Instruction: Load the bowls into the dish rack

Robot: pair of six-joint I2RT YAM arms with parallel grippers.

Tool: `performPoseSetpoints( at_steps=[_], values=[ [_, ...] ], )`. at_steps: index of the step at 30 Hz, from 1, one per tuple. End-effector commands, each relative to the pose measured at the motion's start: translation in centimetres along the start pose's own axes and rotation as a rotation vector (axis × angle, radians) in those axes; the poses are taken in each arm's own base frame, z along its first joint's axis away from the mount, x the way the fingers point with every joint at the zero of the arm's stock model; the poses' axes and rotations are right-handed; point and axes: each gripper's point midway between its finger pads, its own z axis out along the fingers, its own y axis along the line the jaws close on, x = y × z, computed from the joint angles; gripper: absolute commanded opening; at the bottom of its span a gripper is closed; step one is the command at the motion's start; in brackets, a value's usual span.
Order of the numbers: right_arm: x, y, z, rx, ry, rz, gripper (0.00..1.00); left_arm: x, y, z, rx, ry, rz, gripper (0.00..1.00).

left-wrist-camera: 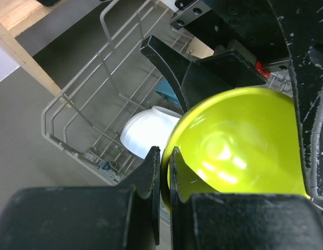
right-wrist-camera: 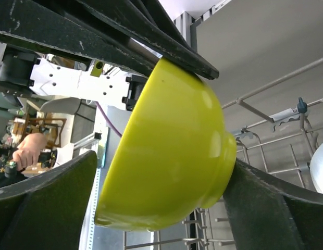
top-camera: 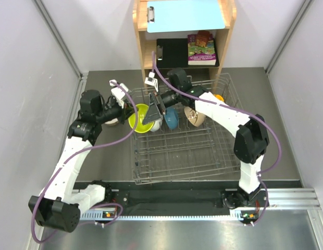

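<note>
The lime green bowl (top-camera: 139,119) hangs tilted on its side over the left edge of the dish rack (top-camera: 177,156), with my left gripper (top-camera: 129,112) shut on its rim (left-wrist-camera: 164,153). My right gripper (top-camera: 153,114) stands open around this bowl (right-wrist-camera: 172,156). One of its fingers touches the bowl's foot (right-wrist-camera: 239,182) and the other stays apart from the rim (right-wrist-camera: 73,182). In the rack stand a white bowl (top-camera: 155,125), a blue bowl (top-camera: 171,118), a beige bowl (top-camera: 194,117) and an orange bowl (top-camera: 219,97). Another beige bowl (top-camera: 111,122) lies on the table under my left arm.
A wooden shelf unit (top-camera: 138,36) stands behind the rack, with a blue clipboard (top-camera: 185,14) on top and a book (top-camera: 201,48) inside. White walls close in both sides. The rack's front rows of prongs (top-camera: 177,161) hold nothing.
</note>
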Motion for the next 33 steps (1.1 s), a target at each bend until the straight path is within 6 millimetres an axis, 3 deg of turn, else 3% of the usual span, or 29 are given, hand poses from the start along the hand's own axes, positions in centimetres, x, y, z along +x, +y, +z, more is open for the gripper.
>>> performPoseSetpoints(
  at_steps=[1, 10, 15, 17, 19, 21, 25, 33],
  values=[
    [-1.6, 2.3, 0.2, -0.058, -0.012, -0.095, 0.89, -2.2, -0.2, -0.3, 0.0, -0.077, 0.041, 0.0],
    [-1.4, 2.8, 0.0, -0.091, -0.001, -0.091, 0.56, -1.9, -0.1, -0.4, -0.011, -0.078, 0.045, 0.0],
    [-1.3, 3.0, 0.1, -0.109, 0.005, -0.091, 0.26, -1.9, -0.2, -0.4, -0.005, -0.077, 0.048, 0.01],
    [-1.3, 3.2, 0.0, -0.118, 0.007, -0.091, 0.16, -1.9, -0.2, -0.4, -0.005, -0.077, 0.051, 0.06],
    [-1.3, 3.4, 0.0, -0.123, 0.007, -0.096, 0.1, -1.8, -0.3, -0.4, -0.003, -0.075, 0.05, 0.18],
    [-1.4, 3.4, 0.0, -0.122, 0.005, -0.097, 0.06, -1.8, -0.3, -0.4, -0.001, -0.076, 0.054, 0.32],
    [-1.3, 3.1, 0.0, -0.109, 0.002, -0.095, 0.0, -1.7, -0.3, -0.4, -0.001, -0.076, 0.055, 0.51],
    [-1.2, 1.9, 0.1, -0.049, -0.015, -0.09, 0.0, -2.2, -0.2, -0.6, -0.011, -0.083, 0.052, 0.61]
  ],
)
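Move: My left hand still pinches the lime bowl's rim; the bowl's middle lies about 4 cm to its right, 3 cm back and 2 cm lower. From my right hand, whose wide-open fingers already straddle the bowl, its middle is some 3 cm left and level otherwise. Down in the rack, roughly 15 cm below, the white bowl stands about 7 cm ahead of my right hand and level sideways, the blue bowl 7 cm ahead and 8 cm right. I close my right fingers to about two-thirds open, until they grip the lime bowl between rim and foot, my right hand dipping barely 1 cm and coming back. Only then do I open my left fingers from the pinch to over half open and let go of the rim, the left hand staying in place around it. ##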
